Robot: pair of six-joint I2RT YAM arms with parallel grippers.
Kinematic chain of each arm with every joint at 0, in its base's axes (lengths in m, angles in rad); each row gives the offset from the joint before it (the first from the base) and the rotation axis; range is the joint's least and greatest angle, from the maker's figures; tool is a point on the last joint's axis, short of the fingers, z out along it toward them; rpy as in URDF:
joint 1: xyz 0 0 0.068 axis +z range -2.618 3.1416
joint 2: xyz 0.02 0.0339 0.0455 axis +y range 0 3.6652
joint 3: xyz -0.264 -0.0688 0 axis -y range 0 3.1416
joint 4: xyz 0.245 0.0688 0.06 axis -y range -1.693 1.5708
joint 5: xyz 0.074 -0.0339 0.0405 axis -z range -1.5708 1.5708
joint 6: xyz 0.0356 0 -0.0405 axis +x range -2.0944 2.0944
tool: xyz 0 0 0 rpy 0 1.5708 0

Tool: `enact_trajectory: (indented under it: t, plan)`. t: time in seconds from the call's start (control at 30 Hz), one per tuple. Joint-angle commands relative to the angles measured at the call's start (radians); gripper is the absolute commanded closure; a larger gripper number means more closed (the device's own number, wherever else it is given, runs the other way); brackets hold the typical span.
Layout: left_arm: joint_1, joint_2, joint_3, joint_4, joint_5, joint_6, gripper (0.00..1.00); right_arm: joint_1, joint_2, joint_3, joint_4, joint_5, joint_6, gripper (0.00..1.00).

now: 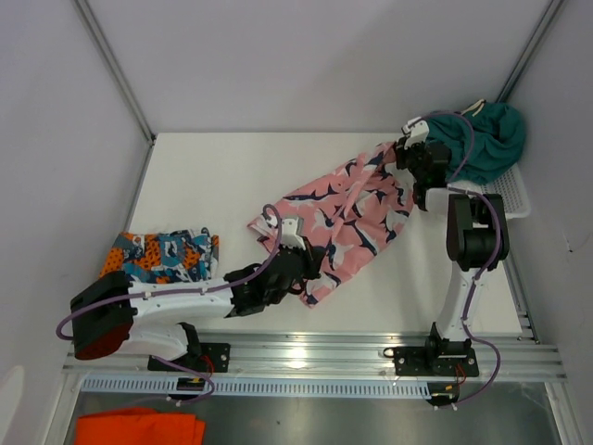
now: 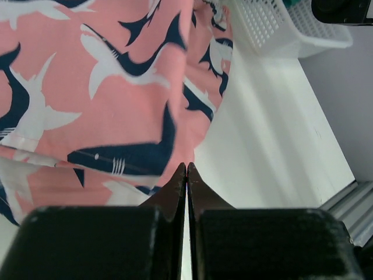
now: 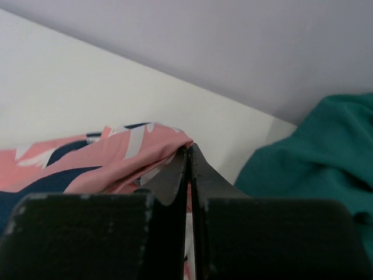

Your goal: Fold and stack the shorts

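The pink shark shorts lie spread on a slant across the middle of the white table, and fill the left wrist view. My left gripper is shut but empty over their near part. My right gripper is shut on their far corner, with pink cloth pinched between the jaws. The blue and orange print shorts lie folded at the near left. The teal shorts sit bunched in the basket at the far right.
A white mesh basket stands at the table's right edge behind the right arm. A bright orange cloth lies below the table's front rail at the lower left. Grey walls close in the back and sides.
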Motion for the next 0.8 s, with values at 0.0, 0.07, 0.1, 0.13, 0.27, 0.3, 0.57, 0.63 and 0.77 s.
enact_trajectory:
  t: [0.0,0.07,0.1,0.13,0.27,0.3,0.57,0.63,0.77]
  plan:
    - [-0.033,0.018,-0.010,0.006,-0.004,-0.046,1.00,-0.017,-0.074,-0.073,0.157,-0.036,-0.064,1.00]
    - [-0.056,0.037,-0.012,-0.001,-0.006,-0.064,1.00,-0.017,-0.103,-0.150,0.183,-0.064,-0.137,1.00]
    - [-0.064,0.041,-0.015,-0.012,-0.009,-0.072,1.00,-0.017,-0.113,-0.178,0.216,-0.065,-0.168,1.00]
    - [-0.076,0.051,-0.026,-0.018,-0.012,-0.083,1.00,-0.017,-0.133,-0.205,0.235,-0.058,-0.194,1.00]
    - [-0.094,0.064,-0.055,-0.035,-0.012,-0.129,1.00,0.004,-0.178,-0.325,0.292,-0.007,-0.271,1.00]
    - [-0.095,0.063,-0.056,-0.041,-0.015,-0.133,1.00,0.010,-0.190,-0.366,0.293,-0.002,-0.293,1.00]
    - [-0.084,0.086,0.084,-0.271,-0.035,-0.021,0.89,0.052,-0.314,-0.457,0.229,0.134,-0.320,1.00]
    - [-0.030,0.092,0.103,-0.342,0.017,0.018,0.85,0.070,-0.362,-0.457,0.102,0.215,-0.311,1.00]
    - [0.125,0.016,0.028,-0.296,0.215,0.061,0.65,0.137,-0.500,-0.506,-0.064,0.362,-0.320,1.00]
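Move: The right hand already pinches the pink shorts' far right corner; their middle lies about 16 cm back, 15 cm left and 11 cm below. The green cloth is some 21 cm to its right and 2 cm ahead, the white basket 24 cm right and 8 cm back. For the empty, shut left hand, the pink shorts' near end is about 3 cm back, 1 cm left and 12 cm down; the folded patterned shorts are some 40 cm left, 2 cm ahead. Right hand pulls its pinched corner about 10 cm back while left sinks some 6 cm, fingers starting to open. ##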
